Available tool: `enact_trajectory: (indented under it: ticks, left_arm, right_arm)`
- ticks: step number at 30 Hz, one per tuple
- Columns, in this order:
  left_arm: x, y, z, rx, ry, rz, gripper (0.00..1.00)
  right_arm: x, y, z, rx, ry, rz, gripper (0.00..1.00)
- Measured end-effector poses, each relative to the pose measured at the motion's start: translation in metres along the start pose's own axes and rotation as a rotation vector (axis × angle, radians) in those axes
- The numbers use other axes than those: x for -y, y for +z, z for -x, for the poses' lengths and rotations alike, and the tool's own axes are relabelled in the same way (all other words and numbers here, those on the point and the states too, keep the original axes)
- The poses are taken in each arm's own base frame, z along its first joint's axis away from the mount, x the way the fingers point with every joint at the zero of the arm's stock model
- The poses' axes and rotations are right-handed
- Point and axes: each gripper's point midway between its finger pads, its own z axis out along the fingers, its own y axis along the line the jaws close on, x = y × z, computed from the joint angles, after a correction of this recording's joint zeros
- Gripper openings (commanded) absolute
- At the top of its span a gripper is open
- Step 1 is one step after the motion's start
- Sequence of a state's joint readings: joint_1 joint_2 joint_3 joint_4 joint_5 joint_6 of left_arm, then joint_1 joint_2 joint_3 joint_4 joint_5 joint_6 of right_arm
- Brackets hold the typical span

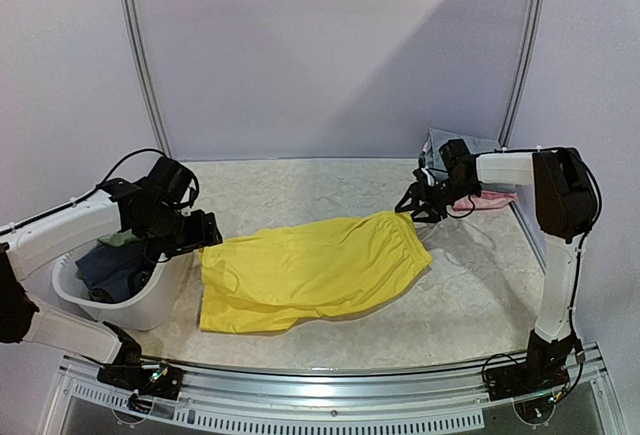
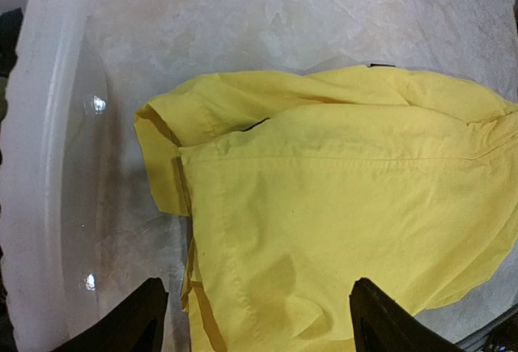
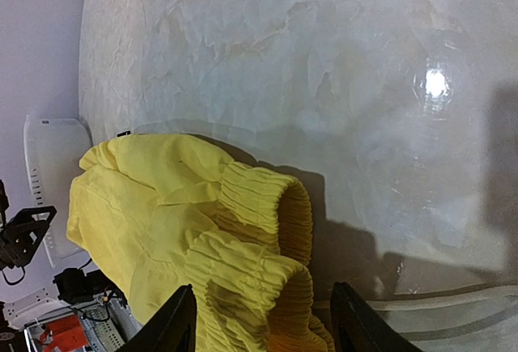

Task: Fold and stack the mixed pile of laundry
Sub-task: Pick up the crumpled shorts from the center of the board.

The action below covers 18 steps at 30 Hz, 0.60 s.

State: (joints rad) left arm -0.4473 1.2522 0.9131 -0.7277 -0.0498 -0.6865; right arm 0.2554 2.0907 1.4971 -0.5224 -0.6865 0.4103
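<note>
Bright yellow shorts (image 1: 310, 270) lie spread flat across the middle of the table, elastic waistband (image 3: 259, 206) to the right. My left gripper (image 1: 205, 230) hovers over the shorts' left leg end (image 2: 324, 206); its fingers (image 2: 137, 324) stand wide apart with fabric below them, so my left gripper (image 2: 259, 328) is open. My right gripper (image 1: 415, 205) is at the waistband. It is open (image 3: 263, 324), and the bunched elastic rises between its fingers (image 3: 174, 324) without being pinched. Dark blue (image 1: 112, 267) and olive-green (image 1: 120, 240) garments sit in the tub.
A white plastic tub (image 1: 150, 300) stands at the front left beside my left arm; its rim (image 2: 44, 166) shows in the left wrist view. A pink piece (image 1: 492, 199) and a grey item (image 1: 468, 143) lie at the back right corner, behind my right gripper. Walls enclose the table.
</note>
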Motion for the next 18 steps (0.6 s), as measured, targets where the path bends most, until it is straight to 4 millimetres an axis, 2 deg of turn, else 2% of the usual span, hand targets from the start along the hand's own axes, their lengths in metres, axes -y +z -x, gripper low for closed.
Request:
enact_trajectory:
  ticks: [4, 10, 13, 16, 18]
  left_arm:
    - [0.000, 0.000, 0.000, 0.000, 0.000, 0.001, 0.78]
    - [-0.001, 0.001, -0.001, -0.002, 0.001, 0.002, 0.78]
    - [-0.001, 0.002, -0.001, -0.005, 0.001, 0.004, 0.78]
    - [-0.001, 0.003, -0.001, -0.008, 0.001, 0.006, 0.77]
    - [-0.001, 0.003, -0.001, -0.008, 0.002, 0.006, 0.77]
  right_arm:
    - [-0.007, 0.001, -0.002, -0.017, -0.005, 0.041, 0.37]
    - [-0.028, -0.005, 0.006, -0.013, -0.038, 0.121, 0.20]
    - [-0.036, -0.006, 0.007, -0.015, -0.051, 0.150, 0.19]
    - [-0.040, -0.005, 0.006, -0.025, -0.052, 0.169, 0.24]
    - [-0.039, -0.003, 0.005, -0.031, -0.046, 0.172, 0.24]
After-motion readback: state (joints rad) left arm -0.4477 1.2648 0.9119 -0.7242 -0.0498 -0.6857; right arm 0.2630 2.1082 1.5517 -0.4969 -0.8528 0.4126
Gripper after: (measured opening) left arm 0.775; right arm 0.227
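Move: At the right hand's open fingers lies the near-side goal, the yellow shorts' far waistband corner, about 2 cm left and 1 cm below, level with them fore and aft. The shorts' middle is some 18 cm left, 12 cm back and 4 cm below; the folded stack stands about 10 cm ahead and 10 cm right. From the left hand that waistband corner lies roughly 15 cm ahead, 32 cm right and 6 cm below. Closing from just over half open to nearly shut, the right fingers pinch the bunched far corner of the yellow shorts' waistband. As they close, the hand rises about 3 cm and slides some 2 cm left over the shorts, while the wrist tips about 10 degrees so that the fingers point more level to the left. ##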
